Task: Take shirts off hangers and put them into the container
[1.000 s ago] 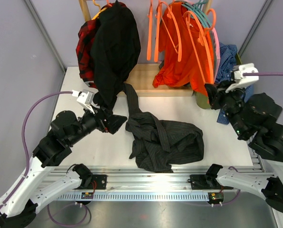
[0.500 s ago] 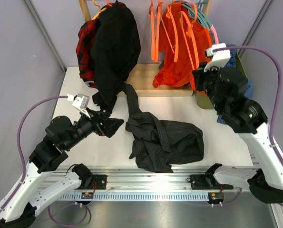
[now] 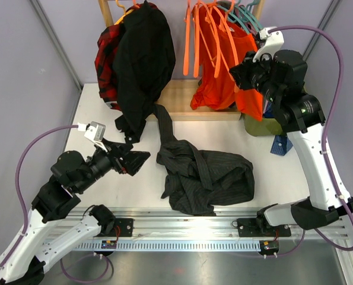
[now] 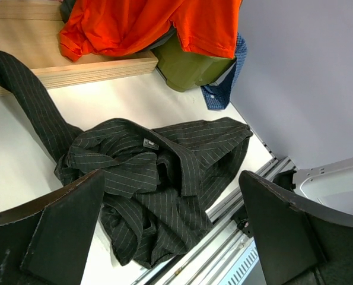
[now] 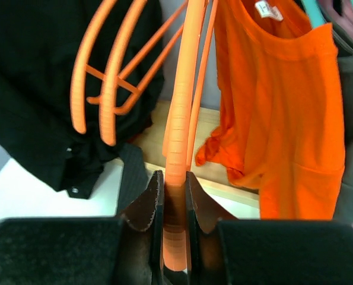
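Note:
My right gripper [image 3: 237, 69] is raised at the rack, shut on the arm of a bright orange hanger [image 5: 179, 119]; the hanger runs up between the fingers [image 5: 155, 196]. An orange tee [image 3: 220, 71] [image 5: 283, 119] hangs just beside it. A black shirt [image 3: 143, 56] and a red-black plaid one [image 3: 107, 59] hang at the left of the rack. A charcoal pinstriped shirt [image 3: 206, 178] [image 4: 158, 172] lies crumpled on the table. My left gripper [image 3: 136, 158] [image 4: 173, 237] hovers open just left of it, holding nothing. The olive-green container [image 3: 260, 126] [image 4: 194, 68] stands at the back right.
Several more orange hangers [image 5: 105, 77] and teal and pink ones [image 3: 254, 21] hang on the rail. The pale wooden rack base [image 3: 176, 98] lies under them. A blue checked cloth [image 3: 280, 144] drapes over the container's side. A metal rail [image 3: 188, 228] runs along the near edge.
My right arm swung left from beside the container to the rack, carrying the orange hanger. My left arm drew back a little toward the near left, still open.

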`<state>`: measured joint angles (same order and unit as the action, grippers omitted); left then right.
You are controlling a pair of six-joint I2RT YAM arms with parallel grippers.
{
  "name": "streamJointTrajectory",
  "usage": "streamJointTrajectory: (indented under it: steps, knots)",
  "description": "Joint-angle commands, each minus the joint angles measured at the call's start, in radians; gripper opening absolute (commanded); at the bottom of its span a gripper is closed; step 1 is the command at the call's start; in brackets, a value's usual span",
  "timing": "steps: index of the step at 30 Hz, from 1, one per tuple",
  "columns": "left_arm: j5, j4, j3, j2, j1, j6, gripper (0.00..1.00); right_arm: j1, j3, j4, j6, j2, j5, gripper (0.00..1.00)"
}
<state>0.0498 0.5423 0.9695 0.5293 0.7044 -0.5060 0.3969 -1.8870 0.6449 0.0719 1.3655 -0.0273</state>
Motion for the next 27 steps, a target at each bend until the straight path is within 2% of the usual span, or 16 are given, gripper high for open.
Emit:
streamJointTrajectory:
  steps: [1, 9, 16, 22, 27]
  knots:
    - [-0.018, -0.024, -0.009, -0.015, 0.000, 0.001, 0.99, -0.018, -0.095, -0.056, 0.034, 0.035, 0.164, 0.00]
    - [-0.031, -0.005, -0.011, -0.029, 0.000, 0.004, 0.99, -0.049, -0.248, 0.007, 0.078, 0.147, 0.233, 0.00]
    - [-0.045, -0.007, -0.029, -0.040, 0.000, 0.003, 0.99, -0.049, -0.072, 0.034, 0.094, -0.023, 0.161, 0.00]
    - [-0.007, -0.048, -0.022, 0.021, 0.000, -0.003, 0.99, -0.049, -0.047, 0.105, 0.051, -0.115, 0.107, 0.00]
    - [0.012, -0.074, -0.022, 0.047, 0.000, -0.016, 0.99, -0.049, -0.035, 0.079, 0.040, -0.128, 0.128, 0.00]
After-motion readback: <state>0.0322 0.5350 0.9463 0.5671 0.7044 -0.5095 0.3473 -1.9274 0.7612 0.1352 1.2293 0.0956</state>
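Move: The right hand grips one end of an orange hanger; the free stretch of rack rail it is being taken to lies about 18 cm ahead, 7 cm left and 17 cm above. The empty hangers hang some 17 cm ahead, 13 cm left and 8 cm above; the orange shirt hangs roughly 15 cm straight ahead, its middle 10 cm lower. From the left hand, that rail spot is about 40 cm ahead, 21 cm right and 30 cm up. Forward, left and a little up, the right hand first pushes the held hanger about 3 cm farther in at the rack, then reverses, dipping slightly before drawing back from the rail roughly 9 cm, somewhat right, and rising. Its fingers keep their grip on the hanger's end and the wrist barely turns. The empty, open left hand ends by easing a couple of centimetres forward, right and down. ##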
